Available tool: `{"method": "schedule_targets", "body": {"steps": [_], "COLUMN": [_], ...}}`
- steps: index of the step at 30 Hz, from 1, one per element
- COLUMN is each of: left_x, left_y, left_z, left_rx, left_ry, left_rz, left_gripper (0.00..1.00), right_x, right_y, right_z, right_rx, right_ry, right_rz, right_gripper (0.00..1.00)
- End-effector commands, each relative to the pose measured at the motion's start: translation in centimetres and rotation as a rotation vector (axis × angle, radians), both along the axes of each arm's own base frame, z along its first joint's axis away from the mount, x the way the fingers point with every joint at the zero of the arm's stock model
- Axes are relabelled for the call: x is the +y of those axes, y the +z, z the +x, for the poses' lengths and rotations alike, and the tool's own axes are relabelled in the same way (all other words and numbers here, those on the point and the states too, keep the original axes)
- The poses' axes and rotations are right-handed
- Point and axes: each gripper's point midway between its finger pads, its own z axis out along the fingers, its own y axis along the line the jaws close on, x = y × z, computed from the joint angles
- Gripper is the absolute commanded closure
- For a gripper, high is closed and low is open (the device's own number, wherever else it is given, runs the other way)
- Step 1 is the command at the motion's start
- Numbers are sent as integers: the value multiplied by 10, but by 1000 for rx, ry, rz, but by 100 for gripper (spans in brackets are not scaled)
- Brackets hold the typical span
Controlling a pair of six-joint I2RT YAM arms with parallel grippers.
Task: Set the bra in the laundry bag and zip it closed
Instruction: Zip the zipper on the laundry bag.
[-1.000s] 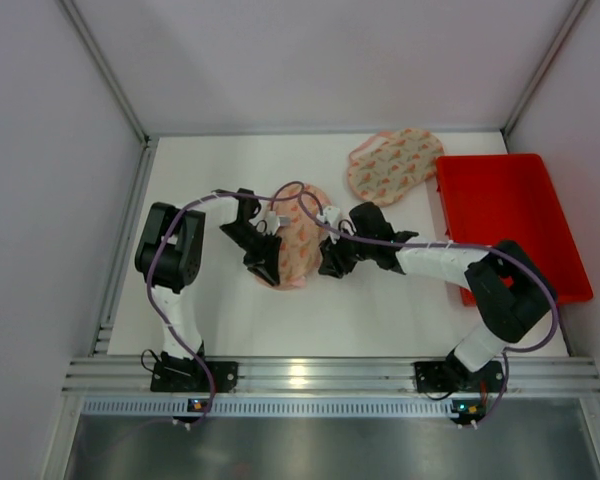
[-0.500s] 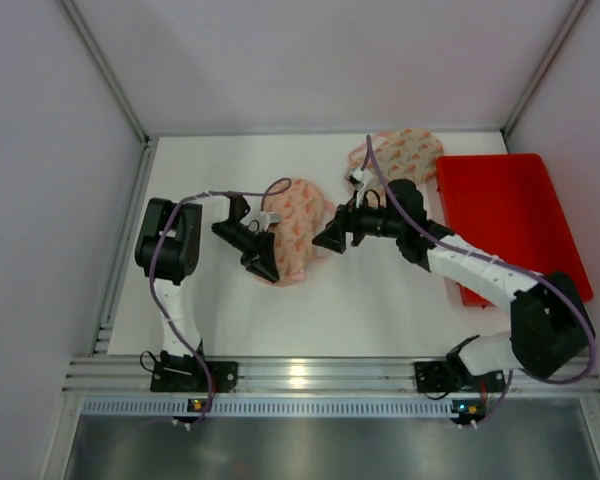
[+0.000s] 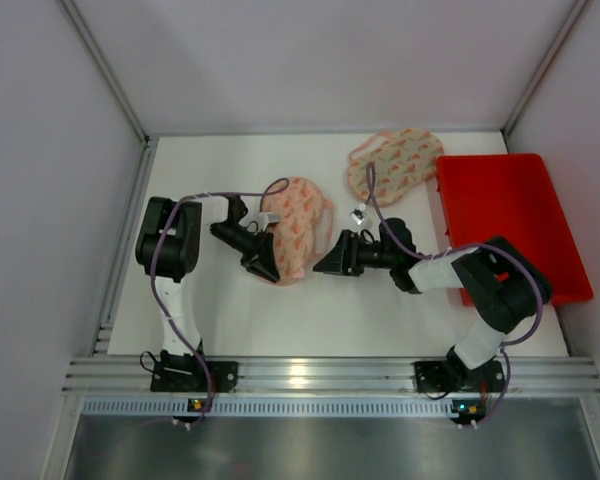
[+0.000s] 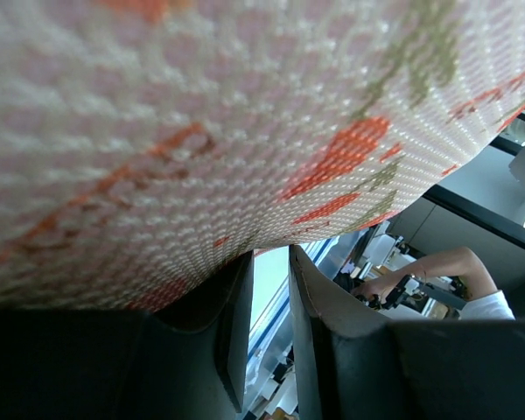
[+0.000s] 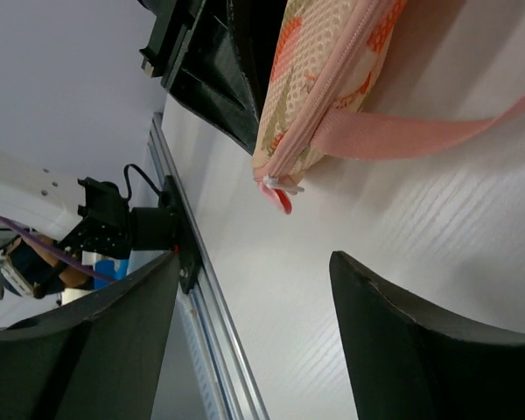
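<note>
The laundry bag (image 3: 298, 222), pink mesh with orange print, lies at mid table. It fills the top of the left wrist view (image 4: 245, 114). My left gripper (image 3: 265, 262) is at its near left edge, jaws nearly together on the fabric (image 4: 269, 254). My right gripper (image 3: 330, 262) is open and empty, low over the table just right of the bag. In the right wrist view (image 5: 254, 262) the bag's zipper pull (image 5: 278, 187) lies just ahead of the open fingers, with a pink strap (image 5: 420, 131) beside it. A second patterned pink piece (image 3: 395, 165) lies at the back; I cannot tell whether it is the bra.
A red bin (image 3: 510, 225) stands on the right side of the table, close behind my right arm. Grey walls enclose the table on the left, back and right. A metal rail (image 3: 310, 375) runs along the near edge.
My right gripper pulled back from the bag, swung up and right, then came partway down beside the bag's right edge. The bag shifted slightly. My left gripper stayed at the bag.
</note>
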Motion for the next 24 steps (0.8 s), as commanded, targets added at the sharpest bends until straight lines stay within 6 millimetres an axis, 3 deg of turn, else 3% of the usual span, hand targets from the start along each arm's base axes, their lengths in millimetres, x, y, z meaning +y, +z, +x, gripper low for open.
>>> {"method": "schedule_targets", "body": {"steps": [1,7,11,16,24], "left_x": [6,7,7,7,8], "left_y": [-18,-20,-20,-21,-22], "left_z": [-1,-3,0,1,-1], "left_rx": [0,5,-5,-4,-9], "left_ry": [-9,-11,-12,-11,-18], "left_rz": [23,32,35,37,38], "left_gripper": [71,71,72,73,73], "right_x": [19,40,50,51,50], "right_y": [24,17,13,-4,-3], "right_z": [22,37,37,37,10], "right_rx": [-160,-188,-183,-103,62], "right_ry": [24,65,95,68,29], "right_rz": [82,48,29,-49,-14], "right_gripper": [29,34,44,48,53]}}
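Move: The pink zipper pull, hanging at the laundry bag's near corner, lies about 7 cm to the right hand's left, some 2 cm ahead and 2 cm below it. The bag's middle is roughly 8 cm ahead of that hand, 8 cm left and 4 cm lower; its pink strap stands about 8 cm ahead, 2 cm left and 5 cm lower. From the left hand, the pull is some 6 cm to the right, 2 cm ahead and 2 cm above. The right hand reaches left and forward towards the zipper pull, about 4 cm left and some 3 cm forward, then eases back about a centimetre while sinking about 1.5 cm, its direction hardly changing. Its already open fingers narrow by roughly a third to frame the pull without shutting on it, while the left hand stays put against the back of the bag beside the zipper end. ##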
